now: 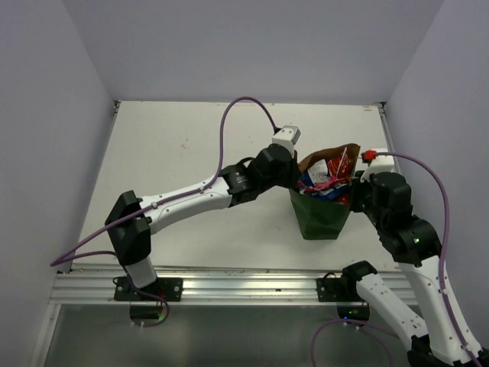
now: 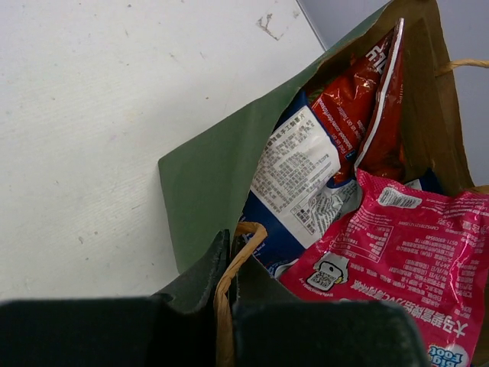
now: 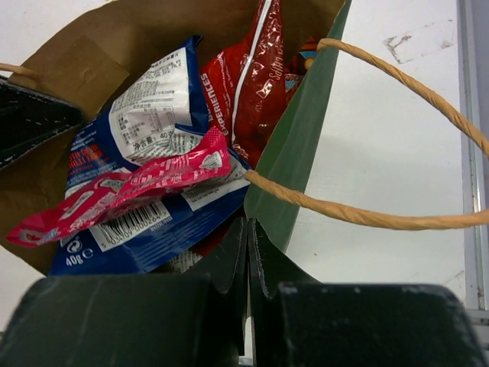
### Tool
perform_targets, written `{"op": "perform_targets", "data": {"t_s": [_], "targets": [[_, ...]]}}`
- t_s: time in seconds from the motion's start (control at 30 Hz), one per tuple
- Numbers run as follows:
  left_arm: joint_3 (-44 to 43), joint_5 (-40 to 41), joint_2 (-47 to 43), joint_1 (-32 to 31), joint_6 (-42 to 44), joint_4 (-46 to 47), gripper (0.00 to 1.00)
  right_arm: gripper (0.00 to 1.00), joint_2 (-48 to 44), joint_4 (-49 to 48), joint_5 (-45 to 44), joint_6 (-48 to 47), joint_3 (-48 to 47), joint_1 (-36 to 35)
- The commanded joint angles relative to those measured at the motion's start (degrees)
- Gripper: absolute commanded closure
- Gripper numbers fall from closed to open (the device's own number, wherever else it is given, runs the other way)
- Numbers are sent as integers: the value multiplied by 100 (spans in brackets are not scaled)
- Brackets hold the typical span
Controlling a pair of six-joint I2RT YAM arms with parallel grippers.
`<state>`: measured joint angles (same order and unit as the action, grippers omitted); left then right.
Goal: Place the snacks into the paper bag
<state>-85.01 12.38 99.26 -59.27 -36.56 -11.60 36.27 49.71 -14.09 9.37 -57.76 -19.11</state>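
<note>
The dark green paper bag (image 1: 321, 218) stands open on the table between both grippers, with snacks (image 1: 327, 177) inside. My left gripper (image 2: 229, 246) is shut on the bag's brown rope handle (image 2: 238, 248) at the near rim. In that view a blue packet with a white label (image 2: 294, 172), a red chip bag (image 2: 355, 99) and a pink packet (image 2: 405, 245) lie inside. My right gripper (image 3: 247, 228) is shut, pinching the top edge of the bag's green wall (image 3: 294, 160). The other rope handle (image 3: 397, 92) loops above it. The blue packet (image 3: 145, 115), a small pink sachet (image 3: 153, 180) and the red bag (image 3: 248, 84) show there.
The white table (image 1: 191, 153) spreads left of and behind the bag. A metal rail (image 1: 229, 287) runs along the near edge by the arm bases. Grey walls close in the sides. The left arm (image 1: 191, 199) reaches across the middle of the table.
</note>
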Motion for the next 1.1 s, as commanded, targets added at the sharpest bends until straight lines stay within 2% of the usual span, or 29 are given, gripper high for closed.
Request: {"op": "perform_targets", "data": {"t_s": [0.0, 0.23, 0.4, 0.53, 0.77, 0.87, 1.07], "targets": [[-24, 167, -407, -6, -255, 887, 100, 100, 389, -374, 371, 21, -253, -5], [-94, 906, -873, -6, -229, 765, 100, 100, 1039, -664, 793, 4, -833, -22], [-603, 1380, -1005, -6, 17, 28, 100, 100, 1461, -832, 864, 109, -1255, -373], [-543, 1811, -1330, -6, 201, -229, 100, 100, 1734, -981, 294, 223, -1405, -1198], [-253, 2576, -2112, -6, 483, -738, 100, 100, 2840, -1271, -1675, 399, -2010, -3718], [-174, 2752, -2358, -6, 492, -993, 100, 100, 3271, -1411, -1991, 435, -2265, -4134], [292, 2910, -2684, 3, 316, -1266, 100, 100, 3545, -1421, -2230, 408, -2468, -4302]]}}
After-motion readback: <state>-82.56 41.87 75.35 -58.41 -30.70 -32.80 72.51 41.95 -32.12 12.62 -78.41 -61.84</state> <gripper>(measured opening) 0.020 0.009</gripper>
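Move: Both grippers already pinch the filled paper bag by its rim. Its middle lies about 7 cm right, 2 cm forward and 11 cm below the left hand, and 7 cm left and 5 cm forward of the right. The open mid-table is some 12 cm left, 2 cm forward and 22 cm down from the left hand, about 26 cm left of the right. From the left hand, the pink snack sits 7 cm right, level and 3 cm lower. Keep both grippers shut on the bag's rim and swing them together to the left, over the open table. Take the left gripper about 18 cm left while raising it 10 cm; bring the right some 22 cm left, edging forward first and hardly rising, so it closes in a little on the left one. Turn both wrists roughly 25 degrees counter-clockwise. ##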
